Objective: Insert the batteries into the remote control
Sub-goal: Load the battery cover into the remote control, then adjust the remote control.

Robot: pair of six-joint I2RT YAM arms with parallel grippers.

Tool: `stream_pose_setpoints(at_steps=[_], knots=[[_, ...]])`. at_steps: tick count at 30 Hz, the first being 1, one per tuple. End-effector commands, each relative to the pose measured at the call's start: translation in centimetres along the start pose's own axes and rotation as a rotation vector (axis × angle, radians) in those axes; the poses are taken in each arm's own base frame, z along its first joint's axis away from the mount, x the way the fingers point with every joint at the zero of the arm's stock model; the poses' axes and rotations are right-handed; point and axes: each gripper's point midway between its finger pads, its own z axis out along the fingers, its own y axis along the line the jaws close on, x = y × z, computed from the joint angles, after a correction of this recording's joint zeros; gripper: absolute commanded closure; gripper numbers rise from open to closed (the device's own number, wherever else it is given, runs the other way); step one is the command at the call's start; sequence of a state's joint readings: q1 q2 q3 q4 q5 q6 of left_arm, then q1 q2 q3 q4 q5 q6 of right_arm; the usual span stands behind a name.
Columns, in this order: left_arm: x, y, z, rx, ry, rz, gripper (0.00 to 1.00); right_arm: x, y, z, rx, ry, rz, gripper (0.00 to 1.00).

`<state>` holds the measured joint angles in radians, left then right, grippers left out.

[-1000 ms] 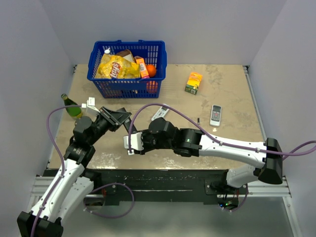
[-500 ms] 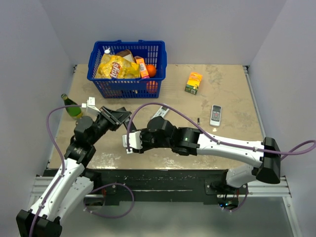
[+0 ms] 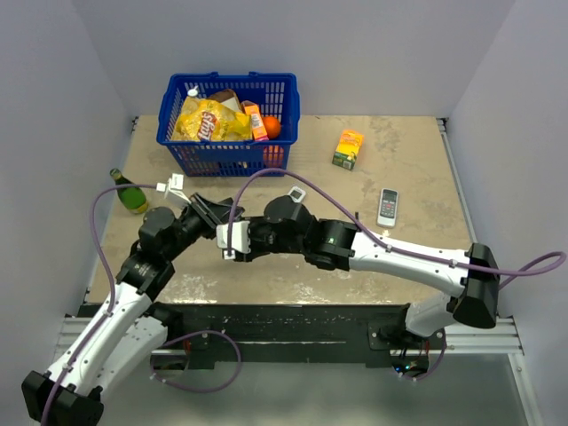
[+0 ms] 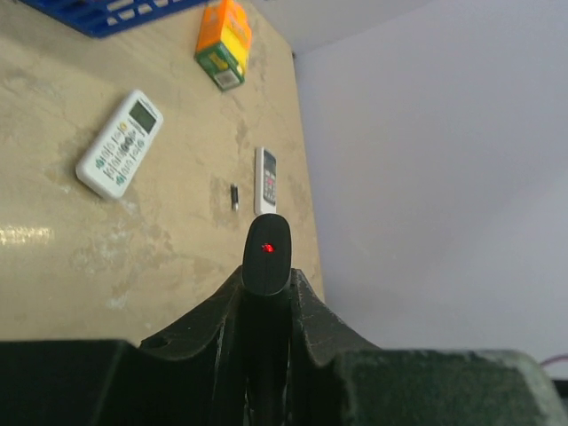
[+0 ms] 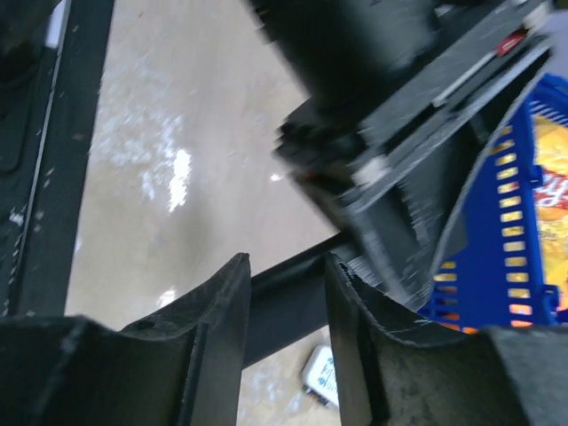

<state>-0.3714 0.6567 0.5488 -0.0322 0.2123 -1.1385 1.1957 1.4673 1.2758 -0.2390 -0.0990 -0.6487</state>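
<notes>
The remote control [image 4: 266, 253], a slim black bar with a red light at its tip, sticks out between the fingers of my left gripper [image 4: 266, 286], which is shut on it. In the top view the left gripper [image 3: 209, 216] holds it above the table's left part. My right gripper [image 3: 228, 241] is right against it. In the right wrist view the black remote control [image 5: 286, 306] crosses the gap of the right gripper [image 5: 284, 266], whose fingers stand apart with nothing pinched between them. One battery [image 4: 234, 196], a small dark cylinder, lies on the table [image 3: 357, 216].
A white remote with a screen [image 4: 120, 144] and a white remote with grey buttons [image 3: 388, 206] lie on the table. A blue basket [image 3: 229, 153] of groceries stands at the back left, an orange juice box [image 3: 348, 148] at the back, a green bottle [image 3: 129, 191] at the left edge.
My right gripper has moved away from the near edge and up to the left gripper. The left gripper has shifted slightly right with the remote still in it.
</notes>
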Motion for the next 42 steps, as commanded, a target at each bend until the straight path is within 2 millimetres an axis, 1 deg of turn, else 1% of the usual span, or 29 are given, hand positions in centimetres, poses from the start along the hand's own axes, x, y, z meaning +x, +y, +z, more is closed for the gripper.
stream_pose_setpoints(at_steps=[1,2,3,4,5,6,8,9,10,11,12,13,14,15,16,19,21,25,28,29,31,32,33,34,35,36,37,39,42], knots=[[0.0,-7.2,-1.8,0.185,0.062,0.154,1.00,-1.7,-3.5,-1.1,0.123,-0.076,0.053,0.56],[-0.5,-7.3,-1.7,0.175,0.042,0.194,1.00,-2.3,-3.6,-2.3,0.136,-0.096,0.083,0.54],[-1.0,-6.7,-1.3,0.157,0.018,0.260,1.00,-1.9,-3.5,-2.7,0.146,-0.089,0.107,0.52],[-1.1,-6.5,-1.2,0.153,0.009,0.283,1.00,-2.1,-3.7,-3.4,0.158,-0.094,0.133,0.45],[-1.0,-6.1,-1.0,0.152,0.005,0.304,1.00,-2.2,-3.8,-4.0,0.178,-0.103,0.187,0.43],[-1.3,-6.5,-1.0,0.177,-0.011,0.342,1.00,-2.4,-4.1,-5.3,0.201,-0.117,0.209,0.40],[-1.2,-6.2,-0.9,0.193,-0.024,0.358,1.00,-2.8,-4.2,-6.5,0.223,-0.143,0.280,0.33],[-1.4,-6.5,-0.9,0.213,-0.041,0.381,1.00,-3.2,-4.4,-7.9,0.245,-0.172,0.304,0.30],[-1.3,-6.4,-0.9,0.220,-0.044,0.390,1.00,-3.3,-4.6,-8.6,0.261,-0.185,0.331,0.27],[-1.3,-6.3,-0.8,0.218,-0.045,0.397,1.00,-3.6,-4.6,-9.3,0.268,-0.212,0.379,0.20],[-1.4,-6.4,-0.8,0.226,-0.050,0.422,1.00,-3.2,-4.5,-9.7,0.286,-0.211,0.411,0.15],[-1.3,-6.5,-0.8,0.238,-0.051,0.435,1.00,-3.6,-5.0,-11.1,0.327,-0.244,0.445,0.10],[-1.4,-6.6,-0.8,0.249,-0.057,0.447,1.00,-3.7,-5.1,-11.5,0.343,-0.267,0.505,0.04],[-1.4,-6.6,-0.8,0.253,-0.059,0.462,1.00,-3.3,-4.8,-11.6,0.350,-0.265,0.534,0.02],[-1.4,-6.7,-0.8,0.257,-0.061,0.469,1.00,-3.2,-5.3,-12.4,0.388,-0.271,0.568,0.02],[-1.3,-6.8,-0.7,0.274,-0.061,0.488,1.00,-2.1,-5.0,-12.4,0.415,-0.245,0.697,0.02],[-1.1,-6.8,-0.7,0.283,-0.056,0.501,1.00,-0.8,-5.3,-12.5,0.474,-0.208,0.787,0.02],[-1.2,-6.0,-0.4,0.255,-0.056,0.507,1.00,0.7,-5.0,-12.0,0.521,-0.185,0.909,0.02],[-1.1,-4.9,0.2,0.210,-0.054,0.474,1.00,1.2,-3.7,-10.0,0.474,-0.177,0.989,0.02],[-1.2,-4.4,0.5,0.184,-0.054,0.457,1.00,1.7,-3.2,-8.7,0.451,-0.154,1.005,0.02],[-1.0,-3.6,0.9,0.159,-0.041,0.445,1.00,1.2,-2.5,-7.4,0.394,-0.159,1.023,0.02],[-1.0,-3.2,1.3,0.144,-0.037,0.432,1.00,1.6,-2.1,-6.1,0.376,-0.133,1.033,0.02],[-0.9,-3.0,1.4,0.135,-0.034,0.424,1.00,1.5,-1.8,-5.5,0.360,-0.128,1.047,0.02],[-0.8,-2.5,1.7,0.120,-0.029,0.412,1.00,1.3,-1.8,-4.9,0.351,-0.123,1.047,0.02],[-0.8,-2.4,1.8,0.115,-0.029,0.404,1.00,1.8,-1.5,-3.9,0.349,-0.095,1.049,0.02],[-0.8,-2.3,1.9,0.111,-0.031,0.397,1.00,1.8,-1.5,-3.4,0.355,-0.086,1.049,0.02],[-0.7,-2.0,2.0,0.105,-0.030,0.393,1.00,1.3,-1.8,-3.1,0.363,-0.096,1.046,0.02],[-0.7,-1.8,2.1,0.096,-0.028,0.377,1.00,1.9,-1.7,-1.9,0.377,-0.075,1.045,0.02],[-0.5,-1.4,2.3,0.087,-0.023,0.368,1.00,2.1,-2.1,-0.5,0.393,-0.071,1.032,0.03]])
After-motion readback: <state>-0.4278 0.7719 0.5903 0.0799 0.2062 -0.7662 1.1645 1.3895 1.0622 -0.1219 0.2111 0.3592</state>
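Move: The black remote control, its cover end towards the right hand, is already in the left fingers; its middle lies about 4 cm back and 1 cm below the left hand, and some 4 cm ahead and 1 cm left of the right hand, at its height. From the right hand, the white remote on the table lies roughly 27 cm ahead, 12 cm right and 28 cm down; the blue basket about 50 cm ahead, 6 cm left and 18 cm down. The right fingers, closed about the cover end of the black remote control, spread to wide open as that hand backs off about 10 cm up and 10 cm to its right, then drops some 14 cm and comes about 6 cm back left towards the remote's free end, rolling around 60 degrees about its fingers and swinging them more forward. The left hand keeps its pinch on the remote, springs up about 5 cm with a slight shift right as its fingertips tilt upward, then sinks back to its old height and eases a little forward, left turned by some 20 degrees. ##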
